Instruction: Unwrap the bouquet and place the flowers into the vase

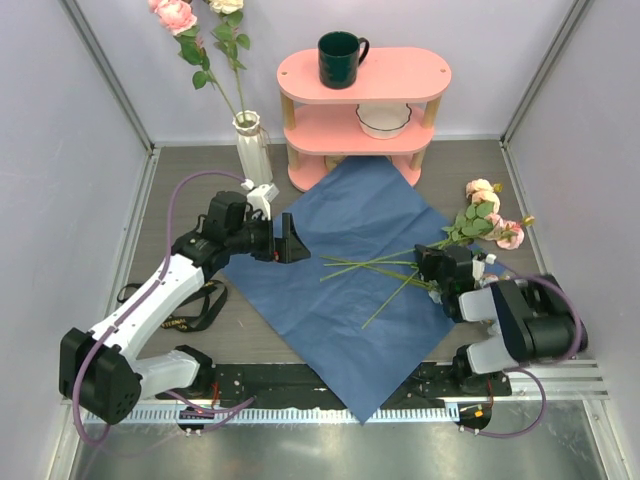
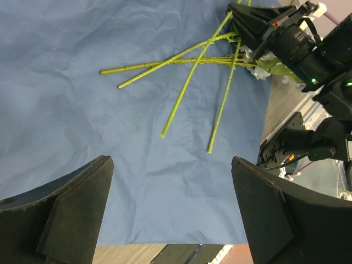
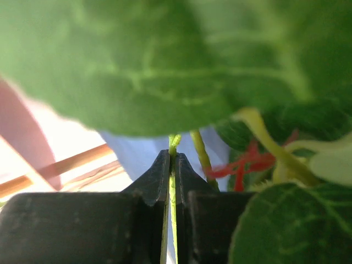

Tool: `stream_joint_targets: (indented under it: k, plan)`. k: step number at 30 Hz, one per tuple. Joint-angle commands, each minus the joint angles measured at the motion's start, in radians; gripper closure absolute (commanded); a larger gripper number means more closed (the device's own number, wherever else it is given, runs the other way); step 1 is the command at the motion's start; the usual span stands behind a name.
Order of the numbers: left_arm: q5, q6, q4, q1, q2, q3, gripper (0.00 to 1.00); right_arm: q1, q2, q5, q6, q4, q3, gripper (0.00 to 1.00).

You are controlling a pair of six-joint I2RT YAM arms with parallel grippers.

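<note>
The bouquet lies unwrapped: its blue paper sheet [image 1: 340, 300] is spread flat on the table. Several flowers [image 1: 485, 215] lie at the sheet's right corner, their green stems [image 1: 375, 268] fanned out to the left over the paper. My right gripper [image 1: 432, 266] is shut on one thin green stem [image 3: 172, 165], with big leaves [image 3: 165, 55] filling the view above it. My left gripper [image 1: 290, 240] hangs open over the sheet's left part, its fingers [image 2: 82, 209] wide apart with only blue paper [image 2: 110, 110] between them. The cream vase [image 1: 250, 145] stands at the back left with two flowers [image 1: 178, 15] in it.
A pink three-tier shelf [image 1: 365, 78] stands at the back, with a dark green mug [image 1: 340, 58] on top and a white bowl [image 1: 383, 120] on the middle tier. A black ribbon [image 1: 185, 322] lies beside the left arm. Grey walls close in both sides.
</note>
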Motion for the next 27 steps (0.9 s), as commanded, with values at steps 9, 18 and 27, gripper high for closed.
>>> stream_joint_targets:
  k: [9, 18, 27]
  plan:
    - [-0.034, -0.008, -0.025, 0.002, 0.007, 0.074, 0.07, -0.049, 0.148, -0.227, -0.111, 0.998, -0.003, 0.99]
    - [0.007, 0.044, -0.033, 0.004, 0.091, 0.166, 0.07, -0.047, -0.076, -0.175, -0.3, 0.829, -0.003, 0.97]
    - [0.135, -0.019, -0.03, 0.004, 0.176, 0.294, 0.07, -0.021, -0.342, 0.039, -0.53, -0.247, 0.191, 0.77]
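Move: The vase for the roses already in the right fingers stands about 37 cm left of that hand, 19 cm farther out, its middle some 7 cm higher. The pink shelf is 15 cm left and 18 cm ahead; the blue flowers lie about 7 cm right and 5 cm back, near table height. From the empty left hand, the vase is 25 cm ahead, 9 cm left and 8 cm lower. The right hand, still pinching pink-rose stems, lifts about 16 cm, tipping up 30 degrees; the left eases forward. ##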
